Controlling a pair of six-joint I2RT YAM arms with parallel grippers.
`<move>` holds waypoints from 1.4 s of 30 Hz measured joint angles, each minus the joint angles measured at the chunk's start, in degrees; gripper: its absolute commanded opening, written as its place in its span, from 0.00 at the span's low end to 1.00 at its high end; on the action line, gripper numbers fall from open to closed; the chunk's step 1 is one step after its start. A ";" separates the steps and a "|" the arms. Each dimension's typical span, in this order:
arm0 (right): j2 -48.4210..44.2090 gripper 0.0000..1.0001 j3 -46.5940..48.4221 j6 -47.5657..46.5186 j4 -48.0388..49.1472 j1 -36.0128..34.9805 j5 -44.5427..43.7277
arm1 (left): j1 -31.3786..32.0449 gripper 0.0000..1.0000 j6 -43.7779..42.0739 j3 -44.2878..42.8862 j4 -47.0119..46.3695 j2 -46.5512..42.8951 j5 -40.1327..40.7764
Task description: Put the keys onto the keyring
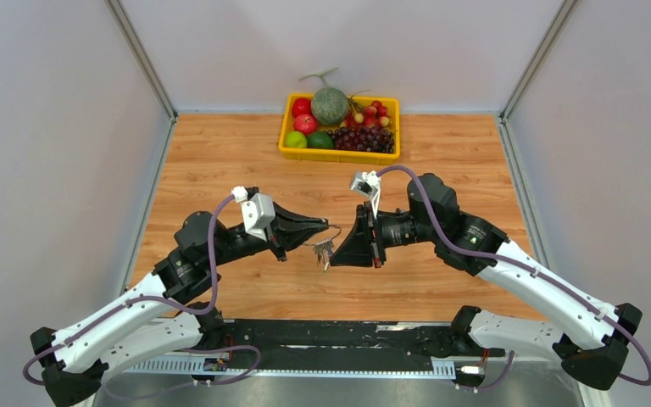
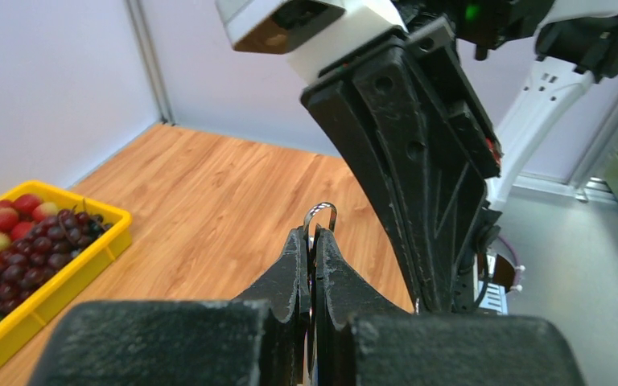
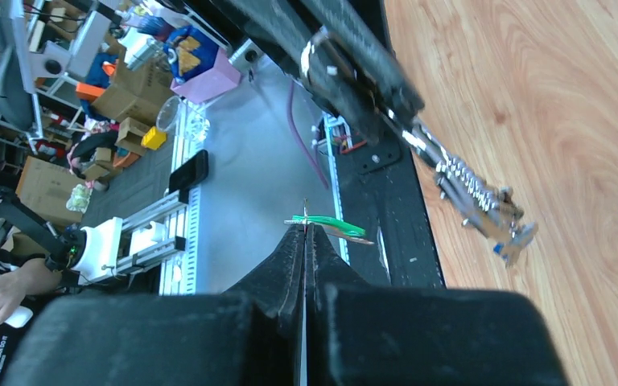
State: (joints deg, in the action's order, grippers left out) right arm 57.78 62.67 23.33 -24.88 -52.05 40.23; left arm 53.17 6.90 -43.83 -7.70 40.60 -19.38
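My left gripper [image 1: 325, 228] is shut on the keyring; a thin silvery loop of it [image 2: 320, 215] sticks out above the closed fingertips [image 2: 299, 249]. A bunch of silvery keys [image 1: 322, 252] hangs from the ring above the table; in the right wrist view the bunch [image 3: 483, 207] shows a small blue part at its lower end. My right gripper [image 1: 336, 255] is shut on the green-headed key [image 3: 330, 224], held edge-on at its tips, right next to the hanging bunch. The right gripper's body [image 2: 418, 161] fills the upper right of the left wrist view.
A yellow tray [image 1: 339, 156] of fruit stands at the table's back centre, and its rim also shows in the left wrist view [image 2: 56, 281]. The black rail [image 1: 331, 335] runs along the near edge between the arm bases.
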 measured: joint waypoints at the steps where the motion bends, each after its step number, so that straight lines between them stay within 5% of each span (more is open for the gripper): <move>1: 0.00 0.00 0.02 0.61 1.07 0.02 0.55 | 0.00 0.00 0.02 0.04 -0.39 -0.04 -0.81; 16: 0.00 0.00 0.07 7.30 12.33 0.11 6.32 | 0.00 0.00 0.07 0.33 -2.99 -1.01 -10.10; 42: -1.01 0.00 0.09 11.13 14.99 0.22 6.75 | -0.07 0.00 0.52 1.60 -8.04 -2.49 -19.04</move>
State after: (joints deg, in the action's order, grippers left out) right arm 56.77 62.76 34.46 -9.89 -51.83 46.98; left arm 53.10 7.42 -42.24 -15.75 38.11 -38.41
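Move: Just past the left fingertips, the exposed end of the held keyring lies some 6 cm ahead of the right hand, 2 cm to its left and about 4 cm higher. The green key in the right fingers lies from the left hand about 6 cm back, 1 cm to the right and 5 cm below. The hanging keys are roughly 3 cm back from the left hand, in line sideways and 6 cm below it; that is 3 cm ahead, 3 cm left and 2 cm below the right hand. Drawing the keyring back towards the green key, the left hand travels about 6 cm towards the base and rises a little, swinging its fingertips clockwise some 20 degrees. To meet the ring, the right hand lifts the key about 6 cm, mostly early on, easing slightly back and tipping its fingers up. Both grippers keep their pinches, their tips ending nearly together. ##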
